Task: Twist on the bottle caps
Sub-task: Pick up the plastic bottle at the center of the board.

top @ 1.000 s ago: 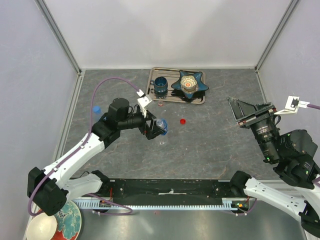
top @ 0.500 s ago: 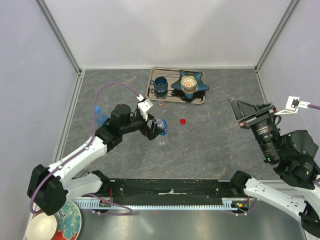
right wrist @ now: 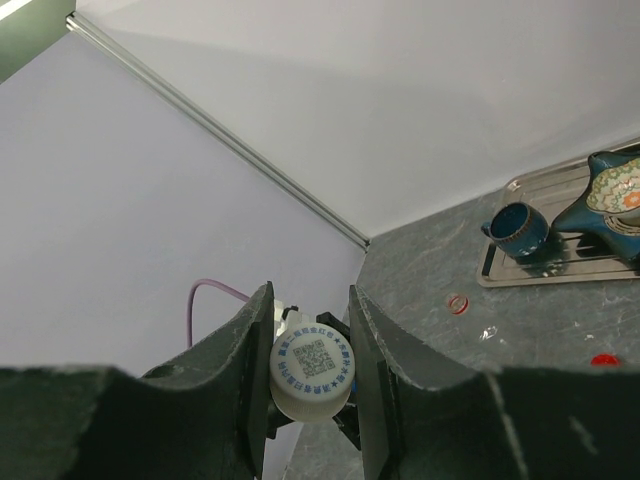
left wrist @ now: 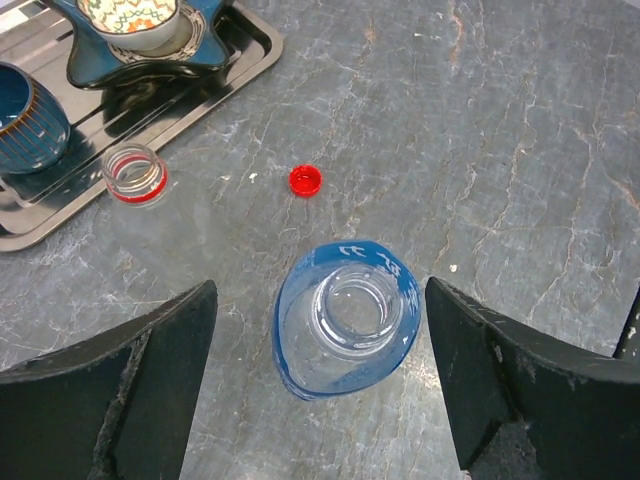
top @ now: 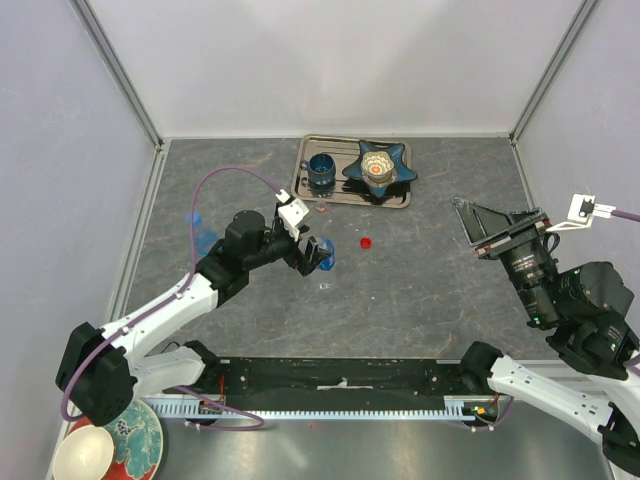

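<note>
A blue-labelled bottle (left wrist: pixel 345 330) stands upright with its neck uncovered, between the fingers of my left gripper (left wrist: pixel 318 288). The jaws are open, with a gap on each side of the bottle (top: pixel 323 251). My right gripper (right wrist: pixel 310 345) is raised at the right, shut on a white bottle cap (right wrist: pixel 312 375) with a blue printed code. A red cap (left wrist: pixel 306 180) lies on the table just beyond the bottle. A clear bottle with a red neck ring (left wrist: pixel 135 175) stands near the tray. Another blue-tinted bottle (top: pixel 200 232) stands behind the left arm.
A metal tray (top: pixel 395 199) at the back holds a dark blue cup (top: pixel 321 172) and a star-shaped dish (top: pixel 379 166). A white bowl (top: pixel 82 452) on a patterned plate sits off the near left corner. Walls enclose the table on three sides.
The left arm has shifted slightly around the blue-labelled bottle, and its jaws have narrowed a little. The right arm, holding the white cap, has barely moved.
</note>
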Tool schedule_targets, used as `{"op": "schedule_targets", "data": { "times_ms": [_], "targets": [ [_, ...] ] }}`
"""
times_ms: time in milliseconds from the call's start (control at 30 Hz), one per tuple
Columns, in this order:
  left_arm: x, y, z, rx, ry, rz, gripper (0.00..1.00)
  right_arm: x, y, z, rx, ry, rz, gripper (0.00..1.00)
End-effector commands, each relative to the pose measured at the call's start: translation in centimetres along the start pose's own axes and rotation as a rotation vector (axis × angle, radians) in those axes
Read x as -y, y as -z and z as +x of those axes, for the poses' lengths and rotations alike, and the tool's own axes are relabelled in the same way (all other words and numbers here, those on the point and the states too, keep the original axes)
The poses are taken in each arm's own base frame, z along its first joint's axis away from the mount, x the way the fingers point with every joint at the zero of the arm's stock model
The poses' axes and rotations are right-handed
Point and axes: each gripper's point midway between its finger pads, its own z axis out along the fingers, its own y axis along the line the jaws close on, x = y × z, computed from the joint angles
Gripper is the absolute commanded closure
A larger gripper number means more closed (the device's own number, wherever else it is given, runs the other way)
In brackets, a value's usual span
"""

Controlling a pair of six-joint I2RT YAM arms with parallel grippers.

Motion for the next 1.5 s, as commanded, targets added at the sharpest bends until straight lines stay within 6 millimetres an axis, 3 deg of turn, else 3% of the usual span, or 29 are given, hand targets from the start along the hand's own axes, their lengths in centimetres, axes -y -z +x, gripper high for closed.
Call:
{"op": "schedule_targets", "data": {
  "times_ms": [0,233,333,467,567,667,867,900,933,1000,1033,1100,1167,1200,1233,1300,1333,1467],
  "targets": [
    [-0.6,-0.4,-1.1,0.059,-0.058,-0.023,0.1,-0.2,0.2,-0.2,0.004,-0.011,-0.017,0.77],
    [0.6,-0.4,0.3,0.044,-0.036,0.029,0.17,-0.1,0.3,-0.1,0.003,-0.009,-0.014,0.78],
    [1.1,-0.4,1.0,0.034,-0.045,0.049,0.26,0.0,0.2,-0.1,0.005,-0.007,-0.009,0.79],
    [2.0,-0.4,1.4,0.028,-0.071,0.09,0.5,0.0,0.2,0.0,0.001,-0.008,-0.012,0.8],
    [2.6,-0.3,1.3,0.02,-0.093,0.121,0.59,-0.1,0.2,0.2,-0.004,-0.009,-0.015,0.83],
    [3.2,0.0,1.2,-0.02,-0.123,0.172,0.61,-0.1,0.2,0.1,0.0,-0.009,-0.013,0.83],
    [4.8,1.4,1.7,-0.278,-0.231,0.292,0.64,-0.3,0.2,0.0,-0.003,-0.011,-0.02,0.83],
    [4.7,1.1,-1.1,-0.269,-0.304,0.293,0.65,-0.4,0.2,0.0,-0.005,-0.012,-0.022,0.82],
    [5.7,2.3,0.6,-0.403,-0.302,0.337,0.67,-0.5,0.3,-0.1,-0.005,-0.012,-0.026,0.83],
    [5.6,1.3,-0.5,-0.503,-0.335,0.338,0.72,-0.5,0.2,-0.1,-0.004,-0.014,-0.025,0.82],
    [6.5,1.9,0.5,-0.593,-0.325,0.363,0.73,-0.6,0.3,-0.3,-0.002,-0.015,-0.026,0.82],
    [7.1,0.5,1.2,-0.69,-0.316,0.363,0.77,-0.6,0.2,-0.2,-0.002,-0.013,-0.024,0.83],
    [8.9,0.5,2.9,-0.792,-0.331,0.397,0.78,-0.5,0.2,-0.2,-0.003,-0.014,-0.022,0.82],
    [9.6,0.1,2.9,-0.808,-0.33,0.406,0.78,-0.5,0.3,-0.2,-0.005,-0.014,-0.022,0.83],
    [11.0,-0.4,4.7,-0.879,-0.339,0.443,0.78,-0.4,0.4,-0.2,-0.003,-0.015,-0.018,0.82],
    [12.1,-0.6,5.9,-0.949,-0.341,0.469,0.76,-0.2,0.5,-0.5,0.005,-0.014,-0.012,0.82],
    [12.9,-1.0,7.4,-1.005,-0.35,0.493,0.76,-0.1,0.6,-0.6,0.009,-0.012,-0.006,0.82],
    [14.1,-1.7,10.0,-1.098,-0.366,0.526,0.74,-0.1,0.5,-0.7,0.011,0.0,-0.002,0.82]
  ]
}}
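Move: The open plastic bottle stands upright between the left hand's wide-open fingers, its middle about 1 cm back, 1 cm to the right and 5 cm below. From the left hand, a clear glass bottle stands some 8 cm ahead, level sideways, its middle 6 cm lower; the red cap lies about 10 cm ahead and 11 cm right, 16 cm below. From the right hand, the plastic bottle is roughly 8 cm ahead, 22 cm left and 32 cm down. The left fingers, sinking about 2 cm, close on the plastic bottle at its blue label and keep their grip. The hand then raises the bottle some 5 cm while heading right, and swings it back towards the board's near edge and down about 11 cm, the wrist rolling over some 65 degrees until the fingers point almost straight down. ##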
